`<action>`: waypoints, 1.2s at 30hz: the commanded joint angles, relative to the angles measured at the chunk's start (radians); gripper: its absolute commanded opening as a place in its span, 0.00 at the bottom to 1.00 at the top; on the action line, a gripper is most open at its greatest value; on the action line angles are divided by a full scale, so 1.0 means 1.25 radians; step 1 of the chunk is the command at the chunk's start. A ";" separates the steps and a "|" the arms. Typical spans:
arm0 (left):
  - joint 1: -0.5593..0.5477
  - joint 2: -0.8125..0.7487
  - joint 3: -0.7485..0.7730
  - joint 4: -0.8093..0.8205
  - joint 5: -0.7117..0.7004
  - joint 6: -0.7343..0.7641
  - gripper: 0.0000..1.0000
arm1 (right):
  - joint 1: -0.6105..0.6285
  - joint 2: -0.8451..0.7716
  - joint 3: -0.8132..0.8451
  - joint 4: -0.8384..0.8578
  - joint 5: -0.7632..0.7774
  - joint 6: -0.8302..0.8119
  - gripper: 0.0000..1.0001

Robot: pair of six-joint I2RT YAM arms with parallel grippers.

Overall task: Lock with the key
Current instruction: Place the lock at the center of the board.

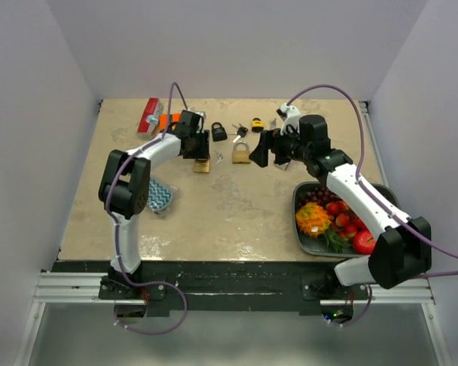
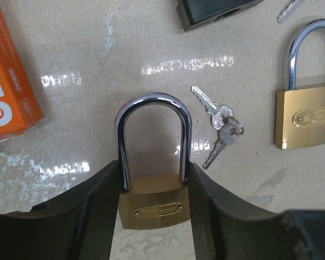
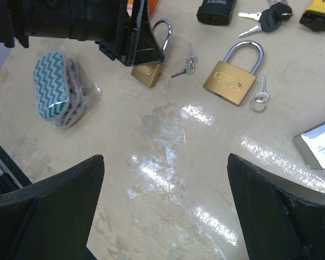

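A small brass padlock (image 2: 151,208) with a closed steel shackle lies on the table between the fingers of my left gripper (image 2: 153,179), which press on both sides of its body. The same padlock (image 1: 201,165) shows at the left arm's tip in the top view. Just right of it lies a pair of small silver keys (image 2: 219,130) on a ring, touched by neither gripper. My right gripper (image 3: 165,162) hangs open above bare table with nothing between its fingers, and in the top view the right gripper (image 1: 259,149) is right of the keys (image 1: 219,158).
A larger brass padlock (image 3: 231,81) with its own key (image 3: 260,95) lies further right. A black padlock (image 1: 218,132), a yellow lock (image 1: 257,124) and an orange box (image 1: 168,122) sit behind. A zigzag pouch (image 1: 159,197) is at the left. A fruit tray (image 1: 301,236) stands at the right.
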 commanded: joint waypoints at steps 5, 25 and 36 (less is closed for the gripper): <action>0.009 0.067 0.065 0.048 -0.014 0.020 0.00 | -0.005 0.033 0.029 0.007 -0.039 -0.020 0.99; 0.017 0.050 0.082 0.046 -0.025 0.066 0.75 | -0.008 0.075 0.063 0.027 -0.044 -0.003 0.99; 0.023 -0.119 0.136 -0.007 0.043 0.196 0.89 | -0.020 0.048 0.092 0.014 -0.007 -0.047 0.99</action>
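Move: The long-shackled brass lock is in the left fingers; its resting spot is about 3 cm ahead of that hand and 2 cm below, straight in line. From the hand, the small keys lie roughly 4 cm ahead and 4 cm right, the second brass lock 4 cm ahead and 10 cm right, the black lock some 11 cm ahead and 4 cm right. For the right hand the spot is about 13 cm ahead, 16 cm left and 19 cm below. The brass lock, still pinched at its shackle, is lowered by the left hand about 2 cm to the table and eased some 2 cm forward, coming down left of the small keys. The fingers then open wide and let go, and the hand rises straight up about 5 cm. The empty right hand, open, dips 3 cm and comes most of the way back up. ##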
